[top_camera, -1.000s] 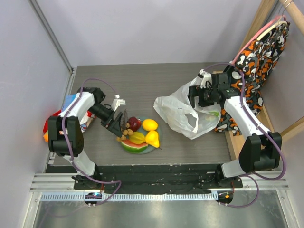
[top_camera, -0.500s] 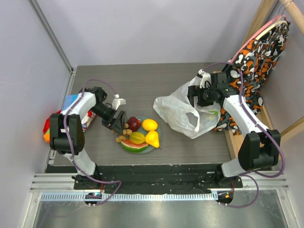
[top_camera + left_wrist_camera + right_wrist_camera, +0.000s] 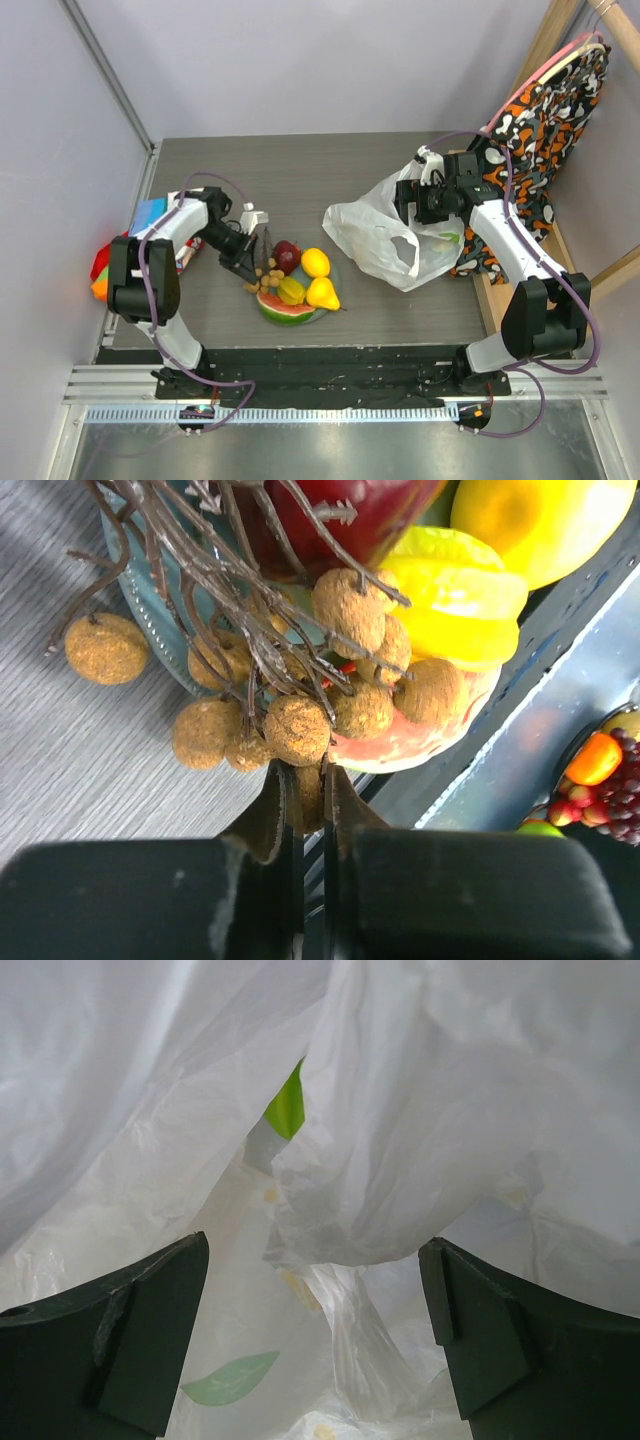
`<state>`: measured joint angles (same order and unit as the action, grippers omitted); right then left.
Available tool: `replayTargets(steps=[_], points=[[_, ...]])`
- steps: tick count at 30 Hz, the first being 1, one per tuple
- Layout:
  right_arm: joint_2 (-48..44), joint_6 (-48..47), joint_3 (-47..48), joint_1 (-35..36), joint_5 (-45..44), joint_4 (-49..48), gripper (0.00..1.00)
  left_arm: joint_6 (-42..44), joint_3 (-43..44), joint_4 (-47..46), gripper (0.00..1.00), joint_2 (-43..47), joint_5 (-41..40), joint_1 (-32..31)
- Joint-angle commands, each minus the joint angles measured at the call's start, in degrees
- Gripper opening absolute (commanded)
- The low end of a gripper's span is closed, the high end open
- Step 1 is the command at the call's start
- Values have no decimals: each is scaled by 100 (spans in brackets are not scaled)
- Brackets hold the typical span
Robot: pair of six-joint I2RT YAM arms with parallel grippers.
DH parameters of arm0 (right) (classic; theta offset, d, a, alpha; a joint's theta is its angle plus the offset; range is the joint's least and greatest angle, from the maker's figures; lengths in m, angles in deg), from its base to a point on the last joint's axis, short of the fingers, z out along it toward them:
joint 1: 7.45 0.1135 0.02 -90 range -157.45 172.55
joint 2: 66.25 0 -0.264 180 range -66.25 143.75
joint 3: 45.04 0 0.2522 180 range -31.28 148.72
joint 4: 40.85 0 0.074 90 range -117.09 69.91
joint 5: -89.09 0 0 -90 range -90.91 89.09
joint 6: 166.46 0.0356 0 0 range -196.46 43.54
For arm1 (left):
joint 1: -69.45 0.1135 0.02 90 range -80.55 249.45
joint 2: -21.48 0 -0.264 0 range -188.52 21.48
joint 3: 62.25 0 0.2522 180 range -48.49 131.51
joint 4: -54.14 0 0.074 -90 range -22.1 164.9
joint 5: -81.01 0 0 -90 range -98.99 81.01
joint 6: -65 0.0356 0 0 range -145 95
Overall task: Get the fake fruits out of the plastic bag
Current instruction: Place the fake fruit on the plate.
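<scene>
Fake fruits lie on a bluish plate (image 3: 334,279): a dark red apple (image 3: 288,256), a lemon (image 3: 316,262), a yellow pear (image 3: 322,293), a yellow-green star fruit (image 3: 290,290) and a watermelon slice (image 3: 284,309). A tan-brown bunch of little balls (image 3: 298,726) hangs over the plate's left rim (image 3: 150,632). My left gripper (image 3: 308,785) is shut on its thin stems. The plastic bag (image 3: 365,236) lies crumpled at the right. My right gripper (image 3: 315,1340) stands open inside its folds (image 3: 450,1110), holding nothing.
An orange, black and white patterned cloth (image 3: 545,110) hangs on a wooden frame at the right edge. Colourful items (image 3: 105,268) and a blue object (image 3: 148,214) sit at the table's left edge. Grey walls close in on the left and back.
My left gripper has moved in on the bunch beside the plate and shut on its thin stems. The right gripper stays open in the bag.
</scene>
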<state>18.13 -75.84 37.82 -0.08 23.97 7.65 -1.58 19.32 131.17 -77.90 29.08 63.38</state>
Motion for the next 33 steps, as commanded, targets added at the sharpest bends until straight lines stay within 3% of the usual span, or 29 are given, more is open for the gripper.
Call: replayTargets(steps=[1,12,18,26,30,32,33], points=[[0,122,95,-43,104,-222,95,356,250,414,0,427,43,149],[-35,122,69,-43,61,-266,95,1191,988,1706,0,885,1027,71],[-106,105,77,-35,17,-240,95,1341,813,1584,0,630,764,-289],[-211,78,-37,-43,8,-205,95,1199,365,1030,3,411,351,-299],[-194,78,-46,-43,16,-222,95,1183,110,750,36,498,236,-308],[-159,96,-46,-43,25,-240,95,1034,48,398,42,524,245,-351],[-150,96,-46,-43,34,-240,95,894,48,310,51,481,219,-378]])
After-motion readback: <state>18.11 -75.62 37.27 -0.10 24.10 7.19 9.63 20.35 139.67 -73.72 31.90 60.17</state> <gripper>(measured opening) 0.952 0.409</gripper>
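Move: The left hand already pinches a brown ball of the grape bunch at the plate's left edge; the plate's middle lies about 9 cm to its right, level with it and some 3 cm lower. The red apple is about 4 cm ahead and 7 right, the star fruit 2 back and 8 right, the watermelon slice 6 back and 7 right. From the right hand, the plate's middle is some 21 cm left, 13 back and 11 below. Left hand lifts the pinched grapes about 8 cm, draws back, lowers 5 cm beside the watermelon and opens partway. ##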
